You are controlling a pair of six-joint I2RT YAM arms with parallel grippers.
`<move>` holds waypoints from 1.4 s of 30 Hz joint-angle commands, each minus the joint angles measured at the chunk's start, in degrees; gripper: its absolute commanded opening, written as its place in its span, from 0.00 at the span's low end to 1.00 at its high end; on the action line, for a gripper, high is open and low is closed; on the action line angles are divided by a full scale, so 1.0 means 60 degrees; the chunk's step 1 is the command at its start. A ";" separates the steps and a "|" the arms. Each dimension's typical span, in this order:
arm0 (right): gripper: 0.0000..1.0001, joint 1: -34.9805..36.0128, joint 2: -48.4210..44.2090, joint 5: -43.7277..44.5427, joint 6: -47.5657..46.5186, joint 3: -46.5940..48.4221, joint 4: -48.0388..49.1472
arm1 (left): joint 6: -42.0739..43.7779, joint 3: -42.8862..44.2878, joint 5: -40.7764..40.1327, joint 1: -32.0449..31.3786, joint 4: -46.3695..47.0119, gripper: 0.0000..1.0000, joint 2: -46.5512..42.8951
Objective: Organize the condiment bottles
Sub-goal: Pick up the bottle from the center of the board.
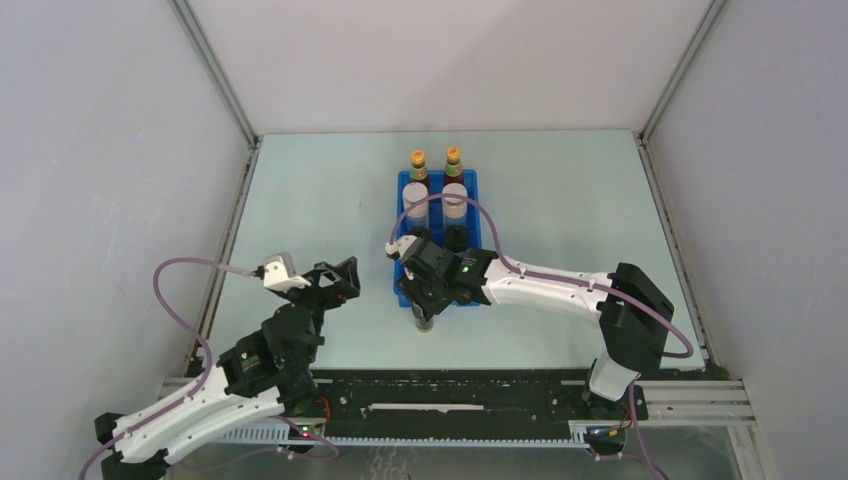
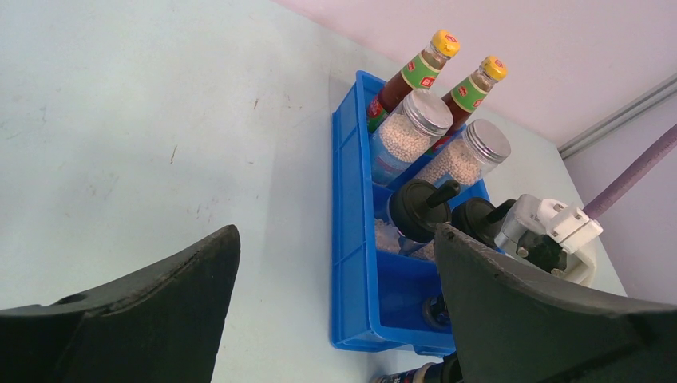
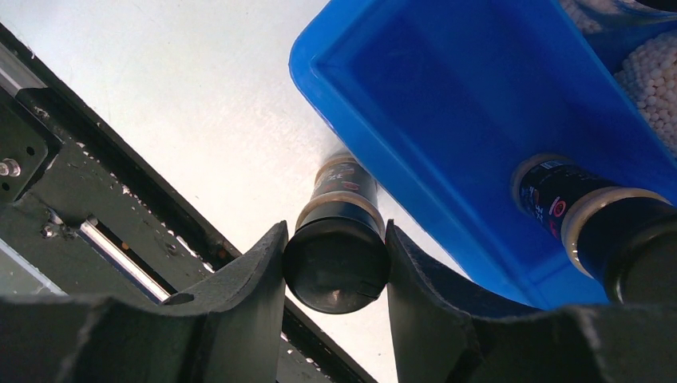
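Note:
A tiny dark black-capped jar (image 3: 336, 263) stands just outside the near wall of the blue tray (image 3: 447, 120), and my right gripper (image 3: 337, 231) is shut on its cap. From above, that jar (image 1: 425, 324) shows under the right gripper (image 1: 424, 312). A second tiny dark jar (image 3: 591, 223) sits inside the tray's near compartment. Further back in the tray (image 1: 403, 290) stand two black-lidded jars (image 1: 457, 238), two grey-lidded jars (image 1: 455, 198) and two red sauce bottles (image 1: 453, 162). My left gripper (image 1: 345, 280) hangs open left of the tray, holding nothing.
The black rail with the arm bases (image 1: 450, 400) runs along the table's near edge, close in front of the held jar. Grey enclosure walls and metal frame posts (image 1: 215, 70) border the table. Purple cables (image 1: 480, 215) loop over the tray from the right arm.

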 commanded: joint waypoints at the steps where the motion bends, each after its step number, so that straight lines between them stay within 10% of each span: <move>1: 0.00 0.0045 -0.0268 0.0161 -0.0080 0.0008 0.0083 | 0.0033 -0.0123 -0.0294 -0.0035 0.0214 0.95 -0.0025; 42: 0.00 0.0789 -0.0690 0.1346 -0.0769 0.3394 -0.2703 | -0.0085 -0.0160 -0.0352 -0.0046 0.0063 0.95 -0.0175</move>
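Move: The small spice bottle stands pinched by its cap in the right fingers. The left half of the tray's near compartment lies about 8 cm ahead of this hand, 1 cm left and 8 cm below. The second spice bottle, already in there, is 8 cm ahead and 6 cm right; the left black-lidded jar is straight ahead, 15 cm out. From the idle left gripper, the compartment spot is some 5 cm ahead, 17 cm right and 20 cm down. Keep the right fingers shut on the spice bottle's cap and ease it about 1 cm back, away from the tray's near wall. Then lift it some 8 cm almost straight up, drifting slightly left, while letting the fingertips swing a few degrees forward. ##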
